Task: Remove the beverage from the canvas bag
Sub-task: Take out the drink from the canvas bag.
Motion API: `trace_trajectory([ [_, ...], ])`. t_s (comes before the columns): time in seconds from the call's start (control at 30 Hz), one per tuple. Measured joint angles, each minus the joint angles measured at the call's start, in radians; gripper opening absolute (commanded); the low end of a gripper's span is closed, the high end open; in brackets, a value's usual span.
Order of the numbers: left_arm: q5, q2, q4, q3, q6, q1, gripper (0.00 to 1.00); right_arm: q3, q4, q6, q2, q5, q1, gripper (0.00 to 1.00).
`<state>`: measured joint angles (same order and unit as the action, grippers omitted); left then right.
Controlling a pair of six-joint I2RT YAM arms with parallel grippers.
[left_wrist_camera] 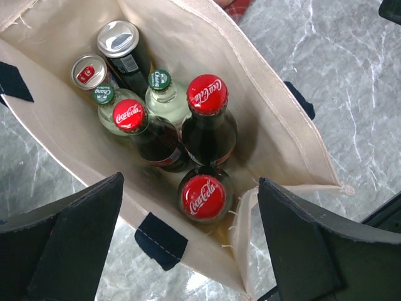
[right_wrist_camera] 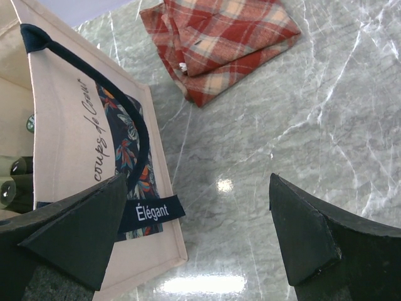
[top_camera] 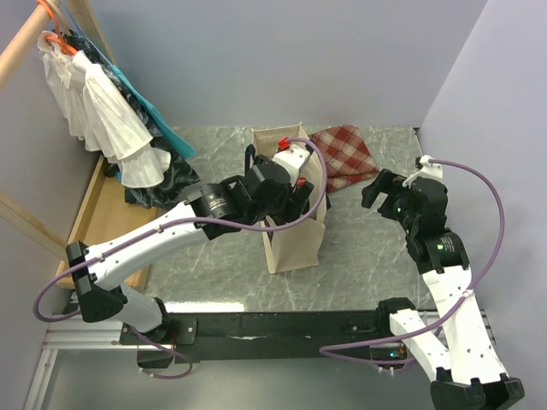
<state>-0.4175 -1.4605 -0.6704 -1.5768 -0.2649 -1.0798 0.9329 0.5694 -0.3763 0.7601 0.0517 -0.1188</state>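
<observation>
The cream canvas bag (top_camera: 295,246) stands upright mid-table with its mouth open. Inside the canvas bag (left_wrist_camera: 276,119) stand several beverages: three Coca-Cola bottles with red caps (left_wrist_camera: 203,196) (left_wrist_camera: 207,94) (left_wrist_camera: 130,115), two green-capped bottles (left_wrist_camera: 161,80) and two cans (left_wrist_camera: 118,39). My left gripper (top_camera: 291,184) hovers over the bag's mouth. That left gripper (left_wrist_camera: 190,183) is open, its fingers straddling the bag's near corner above the closest red cap and touching nothing. My right gripper (top_camera: 376,192) is open over bare marble, right of the bag's printed broad side (right_wrist_camera: 69,157), and this right gripper (right_wrist_camera: 197,182) is empty.
A folded red checked cloth (top_camera: 346,154) lies behind the bag at the right, also the cloth (right_wrist_camera: 219,47) ahead of the right gripper. Clothes (top_camera: 102,111) hang on a rail at the far left above a wooden shelf (top_camera: 94,213). Walls close in the grey marble table (top_camera: 367,256).
</observation>
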Motion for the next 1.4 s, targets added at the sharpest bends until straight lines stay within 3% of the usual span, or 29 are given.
trace_trajectory([
  [0.33,-0.001,-0.024,-0.033,-0.026,-0.01,-0.002,0.82,-0.003,0.0,0.0,0.004,0.0,0.0,1.0],
  [0.47,-0.006,-0.039,-0.058,-0.048,-0.014,-0.002,0.73,-0.004,0.0,0.001,0.005,0.004,0.0,1.0],
  [0.53,-0.009,-0.047,-0.064,-0.056,-0.016,-0.002,0.63,-0.004,0.0,0.001,0.005,0.007,0.0,1.0],
  [0.73,-0.008,-0.055,-0.077,-0.056,-0.019,-0.002,0.66,-0.005,0.0,0.002,0.006,0.009,0.0,1.0],
  [1.27,-0.011,-0.108,-0.106,-0.069,-0.04,-0.002,0.58,-0.009,0.0,0.004,0.014,0.008,0.0,1.0],
  [1.37,-0.016,-0.108,-0.111,-0.073,-0.043,-0.002,0.54,-0.01,0.0,0.004,0.019,0.008,0.0,1.0],
  [1.4,-0.019,-0.108,-0.115,-0.075,-0.044,-0.002,0.49,-0.01,0.0,0.004,0.022,0.008,0.0,1.0],
])
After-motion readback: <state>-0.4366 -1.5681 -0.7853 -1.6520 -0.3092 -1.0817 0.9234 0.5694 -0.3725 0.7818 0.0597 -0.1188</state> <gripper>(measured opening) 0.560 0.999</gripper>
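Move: The nearest Coca-Cola bottle stands in the canvas bag almost straight under the left gripper, its middle about 12 cm below and its red cap roughly 4 cm below. A second cola bottle stands some 5 cm ahead and 4 cm to the right, a third 5 cm ahead and 2 cm to the left, and the dark can about 11 cm ahead. From the idle right hand, the nearest bottle lies around 19 cm left and 3 cm back. Sink the left gripper about 3 cm into the bag's mouth, slowly at first and then quicker, down over the red cap of the nearest Coca-Cola bottle. Tip the fingers a little further down, under 10 degrees, and narrow them from nearly wide open to just over half, one on either side of the cap, not yet gripping. ##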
